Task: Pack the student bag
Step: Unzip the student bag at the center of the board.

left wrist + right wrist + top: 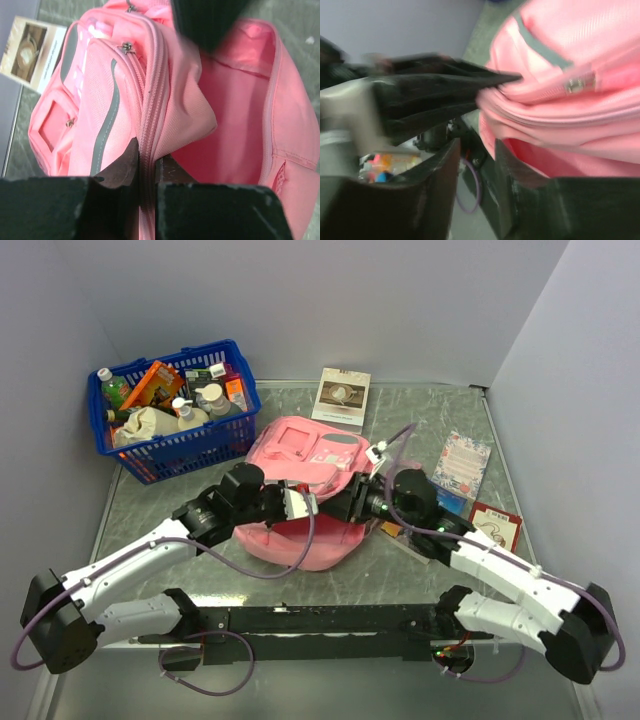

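Note:
The student bag (320,455) is a soft pink backpack with a grey stripe, lying in the middle of the table with its main compartment gaping toward the arms. My left gripper (305,506) is at the far lip of that opening. In the left wrist view it (145,157) is shut on the bag's zipper edge (150,115), and the empty pink inside (235,125) shows to the right. My right gripper (352,502) is just right of it at the same lip. In the right wrist view it (476,150) stands open with nothing between its fingers, beside the bag (580,60).
A blue plastic basket (160,455) full of bottles and packets stands at the back left. A book (341,398) lies behind the bag. At the right lie a patterned booklet (461,462) and a red card (497,525). Walls close in on both sides.

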Tool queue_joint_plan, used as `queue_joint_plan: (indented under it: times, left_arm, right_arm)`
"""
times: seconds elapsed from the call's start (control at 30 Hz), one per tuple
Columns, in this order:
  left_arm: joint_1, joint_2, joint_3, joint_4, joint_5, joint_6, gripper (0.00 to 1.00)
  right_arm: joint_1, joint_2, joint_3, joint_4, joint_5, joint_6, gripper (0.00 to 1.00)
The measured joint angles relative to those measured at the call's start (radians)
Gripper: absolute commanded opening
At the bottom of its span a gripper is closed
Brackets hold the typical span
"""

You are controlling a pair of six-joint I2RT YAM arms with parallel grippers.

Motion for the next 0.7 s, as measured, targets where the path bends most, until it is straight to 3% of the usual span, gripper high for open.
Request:
queue_joint_plan:
  times: [0.1, 0.13, 0.27, 0.37, 0.5, 0.7]
  left_arm:
    - [0.002, 0.0, 0.048, -0.101, -0.023, 0.027, 0.01]
    - [0.003, 0.0, 0.082, -0.148, -0.029, 0.042, 0.01]
    - [0.005, 0.001, 0.236, -0.324, -0.065, 0.068, 0.01]
    - [0.005, 0.021, 0.379, -0.478, -0.087, 0.049, 0.01]
    - [0.005, 0.039, 0.521, -0.599, -0.154, -0.042, 0.01]
    - [0.009, -0.095, 0.502, -0.698, -0.314, -0.146, 0.01]
  right_arm:
    - [-0.048, -0.084, 0.061, -0.056, 0.026, -0.033, 0.96]
    - [-0.072, -0.111, 0.083, -0.073, 0.045, -0.043, 1.0]
    - [-0.205, -0.128, 0.178, -0.126, 0.086, -0.101, 1.0]
    - [-0.319, -0.045, 0.256, -0.143, 0.086, -0.147, 1.0]
    - [-0.461, 0.185, 0.368, -0.141, 0.038, -0.176, 1.0]
    - [-0.583, 0.595, 0.502, -0.16, -0.042, -0.18, 1.0]
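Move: The left fingers already hold the bag's zipped edge. The bag's open mouth lies about 7 cm back from that hand and 6 below, and the blue basket some 40 cm to its left and 28 ahead. From the right hand, already parting its fingers, the bag's far end is roughly 20 cm ahead, 6 right and 10 below. The cup-cover book lies about 38 cm ahead, 5 right and 18 below. Keeping its pinch on the zipped edge, the left hand hoists the bag about 11 cm, then carries it some 10 cm left, turning counter-clockwise. The right hand opens wide and sweeps quickly forward about 25 cm and right 13, first rising over the bag, then sinking steeply towards its far end and swinging some 30 degrees clockwise. ##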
